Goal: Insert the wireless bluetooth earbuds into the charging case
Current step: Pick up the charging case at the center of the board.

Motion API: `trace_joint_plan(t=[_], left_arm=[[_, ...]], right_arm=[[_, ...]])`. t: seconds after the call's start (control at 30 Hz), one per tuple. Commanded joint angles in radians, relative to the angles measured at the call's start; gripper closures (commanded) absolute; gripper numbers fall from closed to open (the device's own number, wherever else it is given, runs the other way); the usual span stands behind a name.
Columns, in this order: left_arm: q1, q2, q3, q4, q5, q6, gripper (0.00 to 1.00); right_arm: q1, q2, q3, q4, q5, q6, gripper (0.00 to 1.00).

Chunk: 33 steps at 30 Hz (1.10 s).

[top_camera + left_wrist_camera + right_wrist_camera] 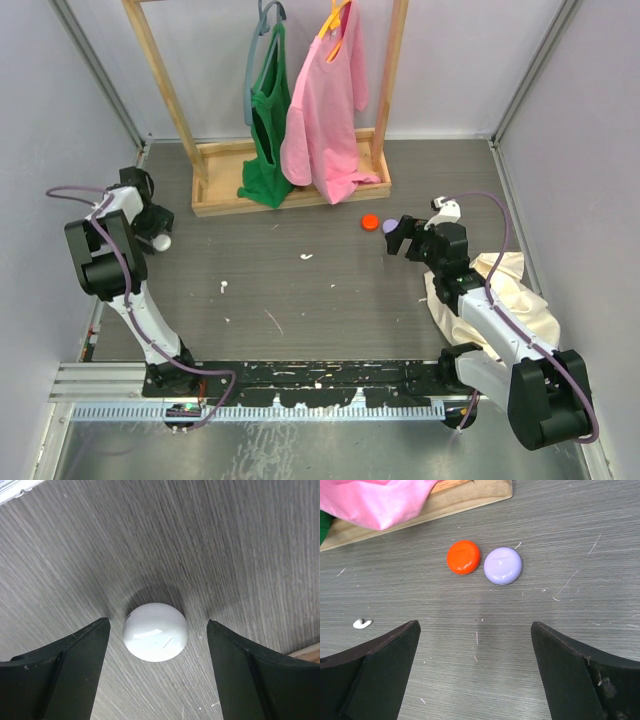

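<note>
A glossy white rounded charging case (155, 631) lies shut on the grey table, at the far left in the top view (160, 241). My left gripper (158, 621) is open, one finger on each side of the case with a gap to both. One tiny pale earbud (306, 256) lies mid-table and shows at the left of the right wrist view (362, 624). The other earbud (223, 287) lies further left. My right gripper (475, 624) is open and holds nothing; it hangs over bare table at the right (400, 236).
An orange disc (463, 557) and a lavender disc (503, 565) lie side by side just ahead of the right gripper. A wooden clothes rack (290, 180) with a green garment (265, 140) and a pink garment (325, 110) stands at the back. A cream cloth (515, 300) lies under the right arm.
</note>
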Motion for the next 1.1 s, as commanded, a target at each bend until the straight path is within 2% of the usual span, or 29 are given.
trace_joint_plan(t=[0.0, 0.37, 0.53, 0.7, 0.77, 1.07], left_arm=[[0.010, 0.027, 0.036, -0.007, 0.007, 0.016, 0.22], [0.009, -0.010, 0.010, -0.003, 0.041, 0.036, 0.48], [0.008, -0.058, -0.018, -0.011, 0.086, 0.023, 0.56], [-0.001, -0.135, -0.078, -0.007, 0.150, 0.006, 0.57], [-0.015, -0.176, -0.109, 0.002, 0.174, -0.001, 0.57], [-0.145, -0.371, -0.247, 0.031, 0.207, 0.012, 0.57]], right_arm=[[0.007, 0.006, 0.036, 0.070, -0.048, -0.020, 0.02], [0.007, -0.001, 0.032, 0.074, -0.076, -0.026, 0.02], [0.006, -0.011, 0.026, 0.078, -0.116, -0.037, 0.04], [0.007, -0.018, 0.016, 0.099, -0.180, -0.043, 0.04], [0.007, -0.016, 0.013, 0.113, -0.231, -0.046, 0.00], [0.007, 0.015, 0.017, 0.145, -0.401, -0.046, 0.00]])
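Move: The white charging case sits right between the left hand's open fingers, its middle only about 1 cm below the hand point. From that hand, the near left corner of the clothes rack's wooden tray is some 7 cm ahead and 9 cm to the right; one white earbud lies about 12 cm back and 16 cm right. From the right hand the case is roughly 60 cm to the left, about 3 cm farther out and 11 cm lower. The left hand sinks the last centimetre and closes its two fingers on opposite sides of the white charging case, then, keeping the pinch, carries it about 7 cm to the right, in towards the middle of the table, while lifting it some 4 to 5 cm, drawing back a little and turning slightly clockwise. Meanwhile the empty right hand, fingers still wide open, drifts about 5 cm to its left and up slightly, swinging some 15 degrees counter-clockwise, clear of the red and lavender cases. ##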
